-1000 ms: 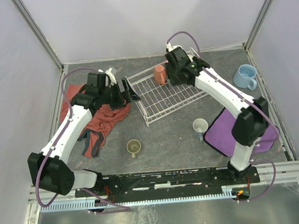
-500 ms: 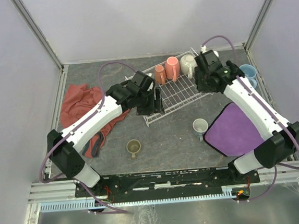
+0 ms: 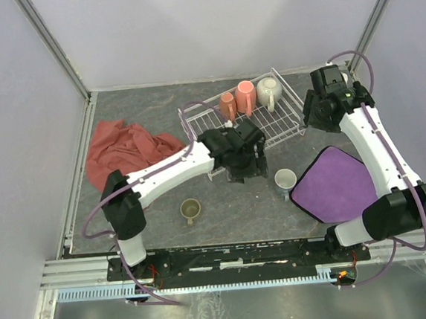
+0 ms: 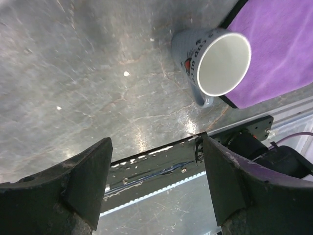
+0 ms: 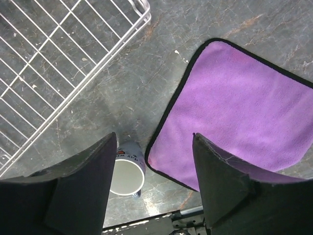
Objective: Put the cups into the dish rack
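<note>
The white wire dish rack (image 3: 279,126) stands at the back centre. Along its far side are two salmon-orange cups (image 3: 227,104) (image 3: 245,97) and a cream cup (image 3: 268,91). A grey-blue cup (image 3: 284,179) stands upright on the table, at the corner of the purple cloth. It also shows in the left wrist view (image 4: 215,58) and the right wrist view (image 5: 127,176). An olive-green cup (image 3: 191,208) stands nearer the front. My left gripper (image 3: 250,170) (image 4: 156,181) is open and empty, just left of the grey-blue cup. My right gripper (image 3: 319,114) (image 5: 154,186) hangs open and empty past the rack's right end.
A red cloth (image 3: 122,149) lies crumpled at the left. A purple cloth (image 3: 335,186) (image 5: 239,112) lies flat at the right front. The rack's corner (image 5: 142,14) shows in the right wrist view. Enclosure walls ring the table, with the arms' base rail (image 4: 161,161) along the front.
My left arm swung right, from the red cloth past the rack's front to the grey-blue cup. My right arm drew away from the rack to the right, and its jaws widened.
</note>
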`<state>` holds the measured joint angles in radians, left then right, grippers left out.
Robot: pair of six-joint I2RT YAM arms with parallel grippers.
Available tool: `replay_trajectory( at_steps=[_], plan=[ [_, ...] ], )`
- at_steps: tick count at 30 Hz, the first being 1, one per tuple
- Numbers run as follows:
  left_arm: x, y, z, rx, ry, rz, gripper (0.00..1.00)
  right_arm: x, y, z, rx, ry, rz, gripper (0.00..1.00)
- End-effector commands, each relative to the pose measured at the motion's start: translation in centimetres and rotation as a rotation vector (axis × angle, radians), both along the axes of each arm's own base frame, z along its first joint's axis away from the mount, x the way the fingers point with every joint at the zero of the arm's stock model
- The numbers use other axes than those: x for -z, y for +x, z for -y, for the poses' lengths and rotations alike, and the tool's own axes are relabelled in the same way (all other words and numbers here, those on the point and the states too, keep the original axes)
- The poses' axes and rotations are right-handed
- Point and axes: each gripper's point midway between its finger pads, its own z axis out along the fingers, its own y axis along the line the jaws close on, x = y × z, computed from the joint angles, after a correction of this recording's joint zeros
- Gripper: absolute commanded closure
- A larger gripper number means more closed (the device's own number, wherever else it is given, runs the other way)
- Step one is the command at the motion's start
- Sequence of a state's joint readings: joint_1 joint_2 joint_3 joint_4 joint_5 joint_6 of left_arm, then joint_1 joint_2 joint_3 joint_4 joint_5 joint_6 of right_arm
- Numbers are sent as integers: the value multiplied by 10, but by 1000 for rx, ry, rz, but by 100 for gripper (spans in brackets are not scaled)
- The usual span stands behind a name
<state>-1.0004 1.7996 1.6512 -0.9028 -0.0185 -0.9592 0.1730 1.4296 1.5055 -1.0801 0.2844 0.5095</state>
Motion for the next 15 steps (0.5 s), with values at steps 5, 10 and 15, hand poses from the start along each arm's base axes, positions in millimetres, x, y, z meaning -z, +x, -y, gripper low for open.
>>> replay_trajectory(
  at_steps=[5,10,15],
  plan=[
    [14,-7,46,-208,-53,7,18,-22,-5,12,23,78,93,28],
    [16,-5,64,-240,-63,33,18,-25,-9,18,33,114,118,28],
    [19,5,77,-259,-56,54,18,-24,-14,19,33,144,136,28]
  ],
)
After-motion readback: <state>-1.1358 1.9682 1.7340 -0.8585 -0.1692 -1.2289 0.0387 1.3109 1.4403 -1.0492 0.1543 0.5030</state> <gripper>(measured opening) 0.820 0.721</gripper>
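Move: The left hand is going for the small grey cup, which stands about 10 cm to its right, level with it fore and aft, and some 12 cm below. The purple mat's middle lies about 16 cm farther right than the cup and 3 cm nearer the base. The dish rack's middle is roughly 20 cm ahead of the left hand, and the brown cup is 17 cm to its left and 4 cm back. From the right hand, the grey cup is about 12 cm back, 13 cm left and 19 cm below. Rightward and down, the left hand closes in on the grey cup, about 5 cm across and 4 cm lower. It first eases back a couple of centimetres, then comes forward slightly, turning some 10 degrees counter-clockwise with its fingers still open and not yet around the cup. The empty right hand drifts about 2 cm right, a little back and up, away from the cup. ##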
